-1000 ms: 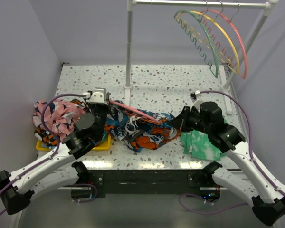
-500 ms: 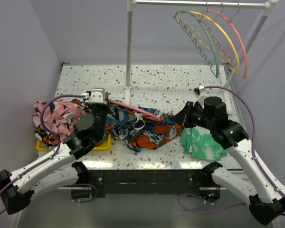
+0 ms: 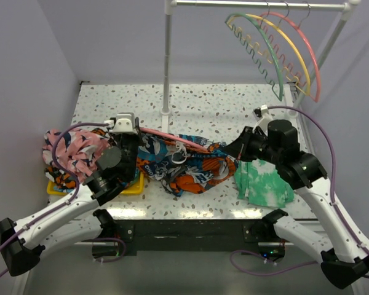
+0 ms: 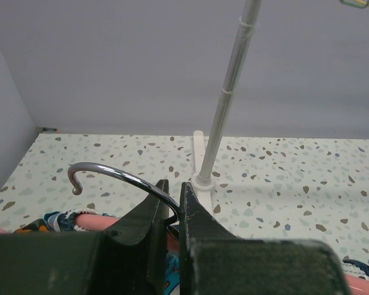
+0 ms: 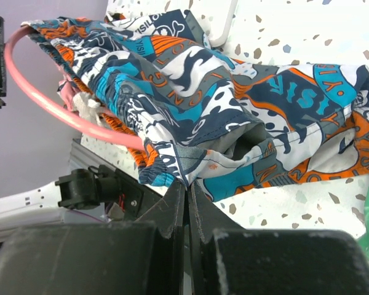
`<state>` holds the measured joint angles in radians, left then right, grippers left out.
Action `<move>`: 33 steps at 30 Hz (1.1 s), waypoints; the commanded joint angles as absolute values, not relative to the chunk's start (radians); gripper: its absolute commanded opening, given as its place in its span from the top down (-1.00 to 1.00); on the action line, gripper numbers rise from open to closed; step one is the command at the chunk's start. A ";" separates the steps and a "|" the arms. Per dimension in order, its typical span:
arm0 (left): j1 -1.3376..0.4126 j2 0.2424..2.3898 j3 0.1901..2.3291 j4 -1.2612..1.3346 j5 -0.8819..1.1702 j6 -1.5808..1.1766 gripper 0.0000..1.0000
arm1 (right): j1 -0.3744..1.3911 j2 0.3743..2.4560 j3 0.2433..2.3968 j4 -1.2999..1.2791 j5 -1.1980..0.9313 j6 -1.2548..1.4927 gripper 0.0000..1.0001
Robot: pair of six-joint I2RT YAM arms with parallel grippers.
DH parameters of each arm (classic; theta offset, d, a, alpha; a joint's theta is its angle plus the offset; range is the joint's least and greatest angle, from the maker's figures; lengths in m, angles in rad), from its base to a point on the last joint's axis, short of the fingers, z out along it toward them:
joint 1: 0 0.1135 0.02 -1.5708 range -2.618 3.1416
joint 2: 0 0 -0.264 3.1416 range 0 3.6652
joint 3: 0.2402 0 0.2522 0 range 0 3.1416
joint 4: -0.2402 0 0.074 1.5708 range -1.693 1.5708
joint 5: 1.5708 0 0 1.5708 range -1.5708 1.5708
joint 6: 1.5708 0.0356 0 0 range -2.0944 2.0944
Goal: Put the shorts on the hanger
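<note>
The coral-pink hanger (image 3: pixel 172 140) is held up well above the table's middle, and the printed shorts (image 3: pixel 194 171) are bunched over its arc. My left gripper (image 3: pixel 130 131) is shut on the hanger's neck, just below the metal hook (image 4: pixel 111 175), which curls up to the left of my left gripper (image 4: pixel 172 200). In the right wrist view, my right gripper (image 5: pixel 187 187) is shut on a hem fold of the shorts (image 5: pixel 234 110), with the hanger's pink arc (image 5: pixel 55 110) running through the cloth at left. In the top view, my right gripper (image 3: pixel 235 157) sits at the shorts' right end.
A pink-and-navy garment (image 3: pixel 74 153) is piled on a yellow tray (image 3: pixel 55 187) at the left. A green tie-dye cloth (image 3: pixel 264 184) lies under my right arm. The rack post (image 3: pixel 167 61) stands behind the shorts. Green, yellow and pink hangers (image 3: pixel 277 49) hang at the top right.
My right gripper has drawn the shorts' end to the right and slightly away from me, spreading the cloth along the hanger. The left gripper has barely moved.
</note>
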<state>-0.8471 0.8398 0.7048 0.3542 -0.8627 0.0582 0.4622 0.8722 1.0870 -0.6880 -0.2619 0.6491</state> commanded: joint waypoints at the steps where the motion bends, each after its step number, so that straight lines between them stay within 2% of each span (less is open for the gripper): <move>1: -0.815 0.854 0.707 0.353 -1.101 0.242 1.00 | 0.434 0.857 1.176 -0.767 -0.233 0.606 1.00; 6: -0.815 0.856 0.715 0.333 -1.089 0.212 1.00 | 0.434 0.879 1.215 -0.752 -0.264 0.621 1.00; 11: -0.816 0.885 0.804 0.236 -1.049 0.103 1.00 | 0.437 0.902 1.157 -0.594 -0.395 0.718 1.00; 14: -0.818 0.899 0.859 0.178 -1.009 0.037 1.00 | 0.459 0.907 1.157 -0.546 -0.382 0.762 1.00; 16: -0.822 0.920 0.883 0.157 -0.996 0.017 1.00 | 0.488 0.910 1.160 -0.496 -0.351 0.805 1.00; 20: -0.850 0.968 0.963 0.132 -0.974 -0.043 1.00 | 0.676 0.983 1.231 -0.477 -0.190 0.808 1.00; 23: -0.894 1.008 1.027 0.111 -0.986 -0.072 1.00 | 0.731 1.025 1.265 -0.433 -0.120 0.831 1.00; 33: -0.985 1.118 1.252 0.002 -0.959 -0.156 1.00 | 0.784 1.144 1.451 -0.422 0.096 0.802 1.00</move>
<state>-0.9493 1.1007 1.1305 -0.0185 -0.9668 -0.0967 0.7628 1.0969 1.3376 -0.4938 -0.0158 0.8131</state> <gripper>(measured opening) 0.115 0.014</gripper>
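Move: The right hand has the shorts pinched by the waistband edge, with the pink hanger's free end about 6 cm to its left, 1 cm ahead and roughly level. From the left hand, which holds the hanger's neck under the hook, that pinched edge lies some 31 cm right, 7 cm back and 5 cm lower. The green cloth is about 18 cm right of the right hand, level fore-and-aft, 26 cm down; the clothes bin is some 22 cm left of the left hand, 2 cm ahead, 28 cm down. The right hand keeps its pinch on the waistband and first lifts it, then draws it left along the hanger towards the left hand, ending about 9 cm farther left and as much higher, slightly forward, its left side rolling up some 10 degrees. The left hand, still gripping the neck, dips about a centimetre, then carries the hanger about 5 cm right towards the right hand and ends 4 cm higher, fingers tipping down a little, so that the hanger is fed into the waistband from the other side. ##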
